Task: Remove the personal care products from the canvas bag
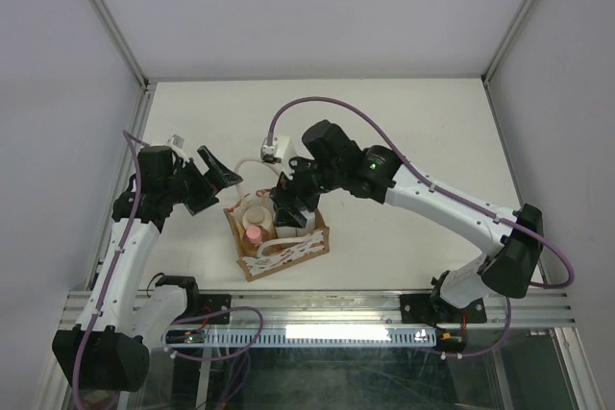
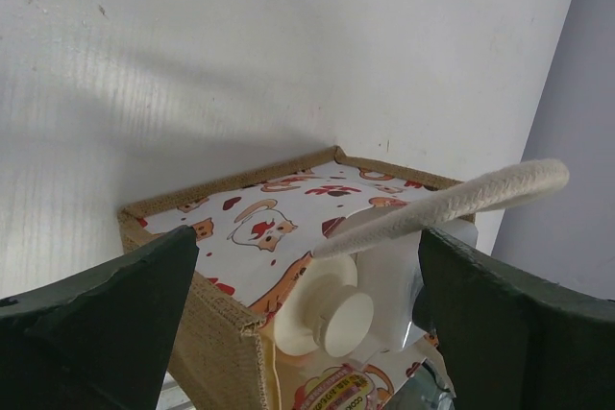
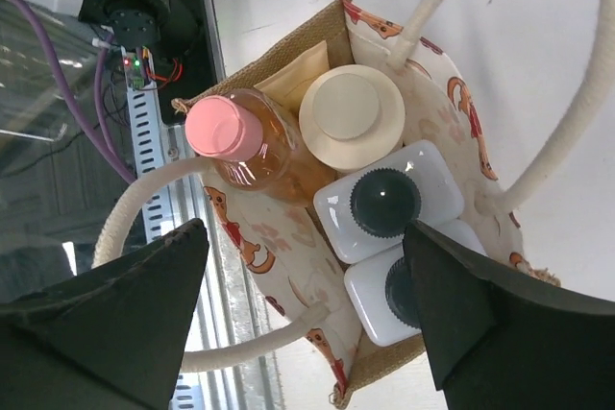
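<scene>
The canvas bag (image 1: 288,254) stands near the table's front edge with its top open. Looking down in the right wrist view, the bag (image 3: 288,57) holds the personal care products: an orange bottle with a pink cap (image 3: 227,132), a beige bottle (image 3: 351,116), and two white bottles with dark caps (image 3: 384,201) (image 3: 404,291). My right gripper (image 3: 303,319) hangs open just above the bag (image 1: 293,204), behind its near wall, with one finger over the second white bottle. To the bag's left my left gripper (image 1: 213,176) is open, facing a bag corner (image 2: 231,189) and the beige cap (image 2: 348,320).
One cream rope handle (image 2: 452,203) arches over my left gripper's right finger without being gripped. The other handle (image 3: 144,201) loops toward the aluminium rail (image 1: 317,312) at the table's front edge. White walls enclose the table on three sides.
</scene>
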Robot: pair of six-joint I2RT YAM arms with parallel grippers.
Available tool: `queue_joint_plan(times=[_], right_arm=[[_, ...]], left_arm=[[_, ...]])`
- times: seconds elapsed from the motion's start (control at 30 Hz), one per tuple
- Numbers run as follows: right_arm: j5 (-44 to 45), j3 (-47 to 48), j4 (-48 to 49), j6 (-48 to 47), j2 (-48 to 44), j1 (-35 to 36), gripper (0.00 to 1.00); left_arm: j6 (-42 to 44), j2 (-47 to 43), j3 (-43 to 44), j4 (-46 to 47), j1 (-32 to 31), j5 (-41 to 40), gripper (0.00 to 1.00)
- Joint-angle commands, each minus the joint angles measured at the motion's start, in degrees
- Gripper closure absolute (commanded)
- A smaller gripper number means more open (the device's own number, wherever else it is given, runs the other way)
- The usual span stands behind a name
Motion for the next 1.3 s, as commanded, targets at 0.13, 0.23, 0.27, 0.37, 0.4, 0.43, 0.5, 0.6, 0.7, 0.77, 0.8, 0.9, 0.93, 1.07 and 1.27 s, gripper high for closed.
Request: queue_joint_plan(times=[0.13, 0.23, 0.27, 0.37, 0.4, 0.43, 0.5, 0.6, 0.7, 0.77, 0.8, 0.9, 0.93, 1.07, 1.27], right_arm=[[-8.0, -3.3, 8.6, -18.3, -2.0, 0.4, 0.19], [-10.3, -3.1, 8.2, -22.3, -1.2, 0.5, 0.22], [-11.0, -2.6, 7.7, -23.2, -0.6, 0.6, 0.25], [-13.7, -1.6, 6.9, -25.7, 0.9, 1.0, 0.29], [-13.8, -1.6, 7.3, -26.3, 1.3, 1.5, 0.29], [-13.8, -1.7, 7.6, -26.7, 1.7, 2.1, 0.3], [-13.8, -1.4, 7.9, -27.4, 2.7, 3.1, 0.3], [-13.5, -1.4, 9.2, -27.5, 3.9, 4.0, 0.36], [-12.9, -1.1, 9.5, -27.6, 5.2, 4.4, 0.38], [-12.8, -0.8, 9.5, -27.8, 5.8, 4.4, 0.38], [-13.1, -0.7, 9.3, -28.1, 6.1, 4.4, 0.38], [-14.0, -0.2, 9.0, -28.5, 7.1, 4.8, 0.39], [-14.3, -0.1, 9.0, -28.5, 7.4, 5.1, 0.39], [-13.1, -0.4, 10.0, -28.5, 8.4, 6.6, 0.36], [-10.4, -1.0, 12.6, -28.6, 10.0, 8.2, 0.35]], left_arm=[[-2.5, -1.5, -0.4, 1.9, 0.6, 1.1, 0.02], [-2.6, -1.1, 0.0, 1.9, 0.6, 0.9, 0.02], [-2.6, -1.0, 0.2, 1.9, 0.6, 0.8, 0.02], [-2.3, -0.2, 0.8, 1.9, 0.7, 0.7, 0.02], [-2.2, -0.1, 1.0, 1.9, 0.7, 0.7, 0.02], [-2.1, 0.2, 1.2, 1.9, 0.7, 0.6, 0.02], [-1.8, 0.7, 1.7, 1.9, 0.6, 0.6, 0.02], [-1.4, 0.8, 2.3, 1.8, 0.7, 0.6, 0.02], [-0.6, 0.9, 2.7, 0.7, 0.7, 0.5, 0.02], [0.3, 0.7, 2.4, -0.7, 0.6, 0.6, 0.01], [0.7, 0.4, 2.2, -1.4, 0.6, 0.6, 0.01], [1.2, -0.7, 1.2, -3.3, 0.7, 0.3, 0.01], [1.2, -1.0, 0.8, -3.6, 0.7, 0.4, 0.01], [0.6, -2.3, -0.6, -4.4, 0.7, 0.4, 0.02], [-0.2, -3.6, -0.4, -5.3, 0.7, -1.4, 0.02]])
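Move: The pink-capped bottle in the canvas bag lies about 9 cm to the right hand's left, 6 cm back and some 14 cm below. The cream bottle stands about 4 cm farther out than it; the nearer white bottle is roughly 3 cm left of the right hand and 3 cm back, both about 15 cm down. From the left hand the pink-capped bottle is some 8 cm back, 5 cm right and 9 cm below. Right hand moves about 5 cm each down, left and back towards the pink-capped bottle, turning counter-clockwise, fingers narrowing. ##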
